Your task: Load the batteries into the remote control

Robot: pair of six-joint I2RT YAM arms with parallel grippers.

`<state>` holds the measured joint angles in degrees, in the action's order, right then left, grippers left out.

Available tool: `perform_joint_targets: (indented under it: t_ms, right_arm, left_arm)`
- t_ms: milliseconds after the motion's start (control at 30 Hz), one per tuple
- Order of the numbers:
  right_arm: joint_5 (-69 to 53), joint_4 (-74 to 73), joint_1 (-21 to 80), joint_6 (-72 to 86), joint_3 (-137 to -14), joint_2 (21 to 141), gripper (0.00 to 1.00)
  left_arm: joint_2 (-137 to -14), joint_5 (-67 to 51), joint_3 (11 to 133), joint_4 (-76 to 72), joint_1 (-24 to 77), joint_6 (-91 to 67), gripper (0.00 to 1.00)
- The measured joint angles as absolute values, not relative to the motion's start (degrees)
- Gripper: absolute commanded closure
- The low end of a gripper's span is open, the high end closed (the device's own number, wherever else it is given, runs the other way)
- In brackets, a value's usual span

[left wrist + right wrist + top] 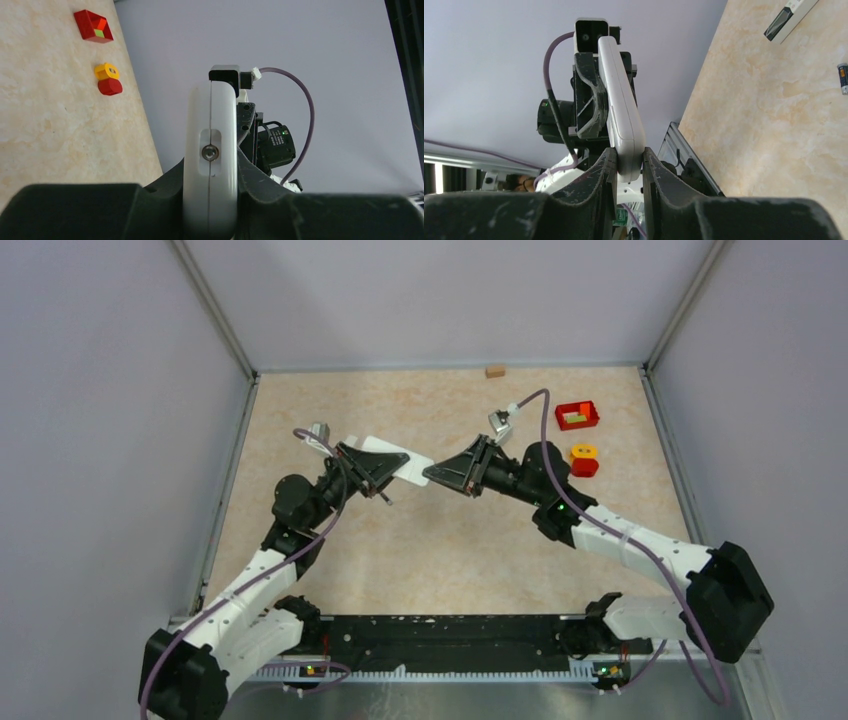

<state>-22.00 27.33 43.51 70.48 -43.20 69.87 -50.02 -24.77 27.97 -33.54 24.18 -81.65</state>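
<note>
The white remote control (398, 458) hangs in the air above the middle of the table, held edge-on between both arms. My left gripper (210, 175) is shut on the middle of the remote control (210, 125), a finger pressed against each flat side. My right gripper (629, 161) is shut on a rounded end of the remote control (621, 105), and both its fingers touch the casing. From above, my left gripper (378, 472) and right gripper (440, 472) nearly meet. One battery (843, 78) lies on the table at the right edge of the right wrist view.
A white bar with a dark end (791, 17) lies on the table. At the back right stand a red tray with blocks (577, 415) and a yellow-and-red piece (584, 460). A small wooden block (495, 370) sits by the back wall. Grey walls enclose the table.
</note>
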Motion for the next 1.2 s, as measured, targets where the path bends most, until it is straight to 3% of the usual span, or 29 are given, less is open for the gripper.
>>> perform_joint_targets:
  t_ms: [233,400,667,767,900,1067,1200]
  right_arm:
    - [-21.69,29.67,43.2,70.89,-46.26,74.39,0.94]
    - [-21.74,33.39,42.94,71.61,-47.0,76.36,0.86]
    - [-25.02,31.9,42.65,67.81,-46.02,74.59,0.56]
    - [-27.86,29.56,41.87,63.66,-42.7,70.7,0.33]
    - [-30.28,22.33,40.51,56.18,-41.1,65.36,0.13]
    - [-33.1,15.64,40.32,46.24,-41.45,58.28,0.12]
    - [-37.19,12.01,40.32,40.12,-44.03,57.39,0.21]
  left_arm:
    - [-50.13,-20.36,28.75,-33.58,24.01,-78.5,1.0]
    - [-50.09,-18.46,31.46,-30.44,24.12,-73.41,1.0]
    - [-46.54,-16.86,34.83,-19.73,27.81,-63.02,1.0]
    - [-46.52,-20.64,35.44,-16.56,30.24,-60.8,1.0]
    - [-46.54,-26.22,36.14,-15.11,31.31,-58.0,1.0]
    - [-47.2,-32.42,38.04,-14.87,31.33,-53.71,1.0]
    - [-48.45,-37.98,40.25,-14.87,31.33,-50.48,1.0]
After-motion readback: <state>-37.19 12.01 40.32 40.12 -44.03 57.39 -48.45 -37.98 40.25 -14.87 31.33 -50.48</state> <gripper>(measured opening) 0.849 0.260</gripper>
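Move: Between the two hands, in the air, is the remote control: its middle is some 2 cm ahead and 1 cm left of the left hand, which pinches it near mid-length, and about 3 cm ahead and 5 cm left of the right hand, which grips its right-hand end, both at hand height. From the left hand a loose battery lies on the table about 13 cm ahead, 6 cm left and 31 cm below; the white bar lies roughly 25 cm ahead and 17 cm left. Carrying the remote between them, both hands first go about 2 cm forward, with a smaller shift left and upward. The right then opens its fingers wide, letting go of the end, while both hands swing back towards the base and to the right, about 8 cm back for the left, which keeps its pinch. Both wrists turn by some 30 degrees. ##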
